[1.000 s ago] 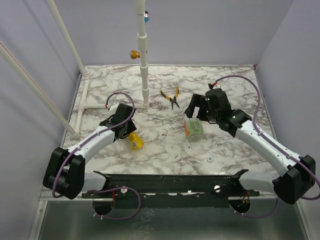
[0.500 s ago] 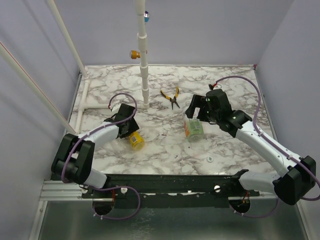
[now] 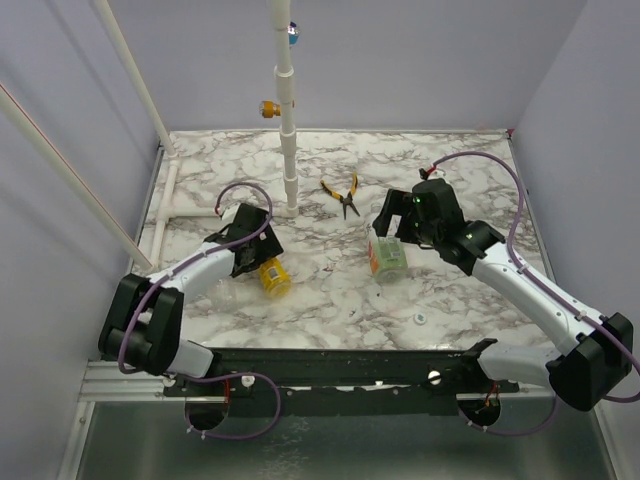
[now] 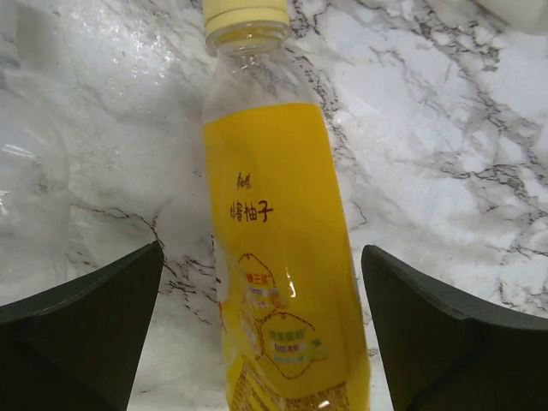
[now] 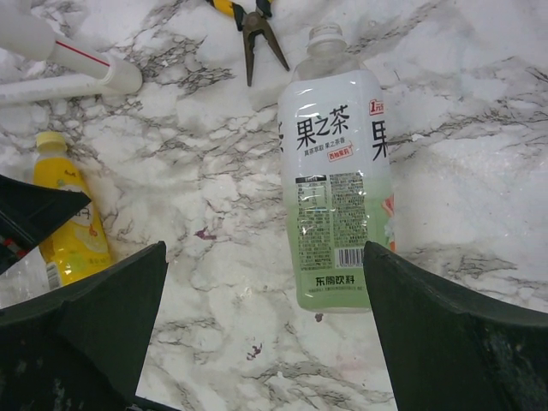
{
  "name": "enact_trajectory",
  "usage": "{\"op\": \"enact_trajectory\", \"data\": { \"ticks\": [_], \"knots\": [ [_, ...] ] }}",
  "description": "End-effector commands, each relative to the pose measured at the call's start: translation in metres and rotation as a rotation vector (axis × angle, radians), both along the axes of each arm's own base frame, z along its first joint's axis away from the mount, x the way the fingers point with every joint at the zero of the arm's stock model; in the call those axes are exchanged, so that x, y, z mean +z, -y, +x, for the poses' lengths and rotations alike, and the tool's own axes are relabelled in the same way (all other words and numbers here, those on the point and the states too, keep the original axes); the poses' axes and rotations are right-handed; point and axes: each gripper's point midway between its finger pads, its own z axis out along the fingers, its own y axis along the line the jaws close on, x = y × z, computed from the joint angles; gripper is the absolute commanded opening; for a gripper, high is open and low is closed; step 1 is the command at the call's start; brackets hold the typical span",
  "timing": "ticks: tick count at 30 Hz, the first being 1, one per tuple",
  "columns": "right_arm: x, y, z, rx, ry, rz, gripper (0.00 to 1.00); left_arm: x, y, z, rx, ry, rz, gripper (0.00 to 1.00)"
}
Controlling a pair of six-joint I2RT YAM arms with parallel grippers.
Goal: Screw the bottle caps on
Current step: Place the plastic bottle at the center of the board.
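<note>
The yellow bottle [image 4: 274,257] lies on the marble table with a yellow cap [image 4: 246,13] on its neck. My left gripper [image 4: 261,250] is open, its jaws apart on either side of the bottle's body without touching it. From above, the left gripper [image 3: 250,250] sits just behind the yellow bottle [image 3: 272,277]. The clear bottle [image 5: 338,188] with the green-and-white label lies flat, its neck [image 5: 325,36] bare. My right gripper [image 5: 265,257] hangs open above that bottle's base end, holding nothing. A whitish cap [image 3: 419,319] lies alone near the front edge.
Yellow-handled pliers [image 3: 343,195] lie behind the clear bottle. A white pipe post [image 3: 288,120] stands at the back, with a small orange piece [image 3: 268,108] and a blue one [image 3: 293,33] on it. Something clear and glassy [image 4: 26,188] lies left of the yellow bottle.
My left gripper's jaws have gone from partly open to wide open by the yellow bottle, and the left arm's near end has shifted. The right arm and the clear bottle have stayed put.
</note>
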Motion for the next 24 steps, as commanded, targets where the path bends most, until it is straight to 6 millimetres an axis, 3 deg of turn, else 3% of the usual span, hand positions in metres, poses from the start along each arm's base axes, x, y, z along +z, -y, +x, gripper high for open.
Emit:
{"op": "enact_trajectory", "data": {
  "ticks": [1,14,24],
  "knots": [
    [-0.001,0.013,-0.001,-0.053,-0.008,-0.043,1.00,0.041,0.003,0.012,-0.032,0.088,-0.018,0.99],
    [-0.029,0.016,0.001,-0.046,-0.080,-0.128,1.00,0.107,0.002,0.009,-0.146,0.206,0.004,0.99],
    [-0.055,0.002,0.005,0.053,-0.143,-0.171,1.00,0.153,0.027,-0.021,-0.329,0.285,-0.131,0.99]
  ]
}}
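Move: The left hand, already wide open, is right over the middle of the yellow bottle, about 1 cm above it; a clear bottle lies some 10 cm to the left of it and 4 cm nearer the base. From the right hand, the green-and-white bottle lies about 4 cm ahead, straight in line and 15 cm below, with the pliers about 19 cm ahead and 10 cm left. From the left hand, the green-and-white bottle is 30 cm right and 4 cm ahead, level in height. Upward, quickly, the empty left hand clears the yellow bottle by some 13 cm, swinging clockwise and lifting its fingertips towards level, both by about 15 degrees. Meanwhile the right hand, fingers still wide open, eases slightly right, then sinks about 5 cm towards the green-and-white bottle, tipping down a little and rolling its left side lower without touching it. ##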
